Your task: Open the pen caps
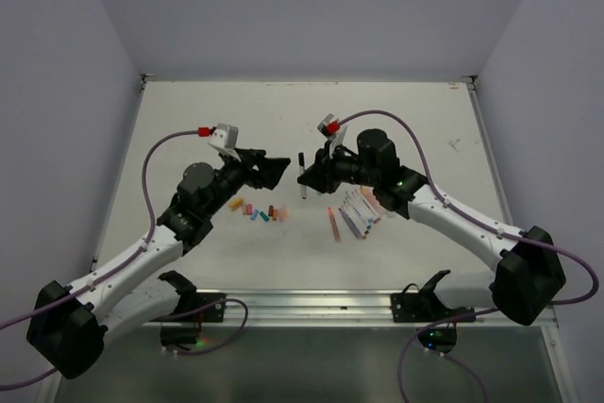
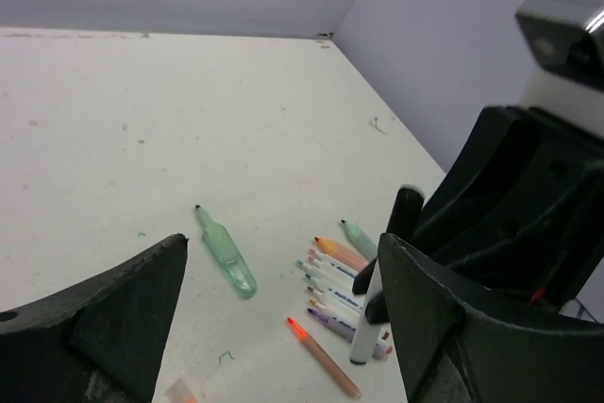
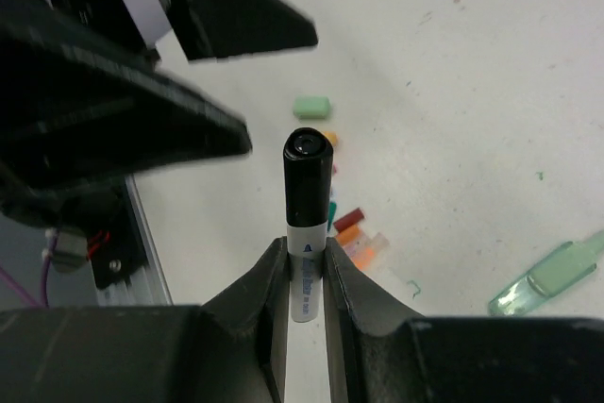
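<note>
My right gripper (image 3: 305, 257) is shut on the white barrel of a pen (image 3: 304, 280) whose black pen cap (image 3: 308, 176) sticks out past the fingertips. In the top view this pen (image 1: 302, 179) hangs upright over the table's middle, in the right gripper (image 1: 308, 176). My left gripper (image 1: 280, 169) faces it from the left, open and holding nothing. In the left wrist view the capped pen (image 2: 370, 313) shows just beyond the right finger (image 2: 444, 327) of the left gripper (image 2: 283, 252). Loose pen caps (image 1: 257, 210) lie in a short row on the table.
Several uncapped pens (image 1: 360, 212) lie side by side under the right arm, an orange pen (image 1: 333, 224) to their left. A pale green highlighter (image 2: 226, 252) lies apart from them. A metal rail (image 1: 302, 304) runs along the near edge. Walls enclose the table.
</note>
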`<state>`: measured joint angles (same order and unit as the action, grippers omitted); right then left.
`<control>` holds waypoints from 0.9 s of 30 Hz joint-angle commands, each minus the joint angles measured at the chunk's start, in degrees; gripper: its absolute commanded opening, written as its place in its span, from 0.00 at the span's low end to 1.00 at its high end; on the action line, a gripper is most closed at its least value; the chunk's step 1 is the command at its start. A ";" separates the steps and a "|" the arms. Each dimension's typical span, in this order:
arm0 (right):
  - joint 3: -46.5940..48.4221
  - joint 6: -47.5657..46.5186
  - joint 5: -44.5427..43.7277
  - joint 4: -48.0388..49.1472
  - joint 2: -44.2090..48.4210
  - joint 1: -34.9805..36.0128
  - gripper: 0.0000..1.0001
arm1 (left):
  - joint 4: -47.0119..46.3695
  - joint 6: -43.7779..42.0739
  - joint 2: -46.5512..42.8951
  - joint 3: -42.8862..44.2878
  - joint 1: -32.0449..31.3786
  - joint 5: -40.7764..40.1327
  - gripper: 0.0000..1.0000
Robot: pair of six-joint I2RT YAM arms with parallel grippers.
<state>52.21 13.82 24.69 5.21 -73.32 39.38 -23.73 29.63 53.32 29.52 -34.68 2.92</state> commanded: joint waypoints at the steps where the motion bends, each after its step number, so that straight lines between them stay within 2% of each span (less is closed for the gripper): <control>1: 2.90 -6.71 7.54 -9.26 -2.35 0.18 0.00 | 7.02 0.34 2.48 7.56 2.24 4.63 0.83; 3: 3.78 -6.53 9.32 -9.43 -3.84 0.26 0.00 | 6.77 0.78 4.93 9.93 2.51 7.79 0.71; 6: 5.36 -6.79 10.20 -10.83 -5.07 0.26 0.00 | 5.71 1.75 7.05 11.87 2.51 12.27 0.64; 12: 6.15 -6.97 9.68 -10.75 -5.69 0.35 0.00 | 3.77 3.86 9.43 11.97 2.33 18.00 0.57; 27: 6.68 -5.39 9.42 -9.52 -6.66 0.44 0.00 | 3.77 3.69 12.60 10.30 -2.06 11.59 0.32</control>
<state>56.58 8.12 32.93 -5.63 -80.07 39.48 -18.92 33.43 66.17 39.64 -36.42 16.40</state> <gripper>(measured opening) 0.204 0.333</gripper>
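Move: The pen stands in my right fingers, its black cap some 4 cm above and 2 cm ahead of that hand. From my left hand the cap is about 6 cm to the right, 1 cm ahead and 3 cm up. The loose caps lie roughly 20 cm below my left hand, about level and 1 cm right. The open green marker lies 9 cm ahead and 13 cm right of it, the orange pen 4 cm back and 17 cm right. My right hand keeps its pinch on the pen's white body, sinks about 4 cm and eases back 2 cm with a slight counter-clockwise turn, then holds still. My left hand first lifts about 3 cm, edging forward, then swings right towards the black cap, about 6 cm in all, sinking and drawing back while turning some 15 degrees clockwise and tipping down; its wide-open fingers close to about a third, straddling the cap. ##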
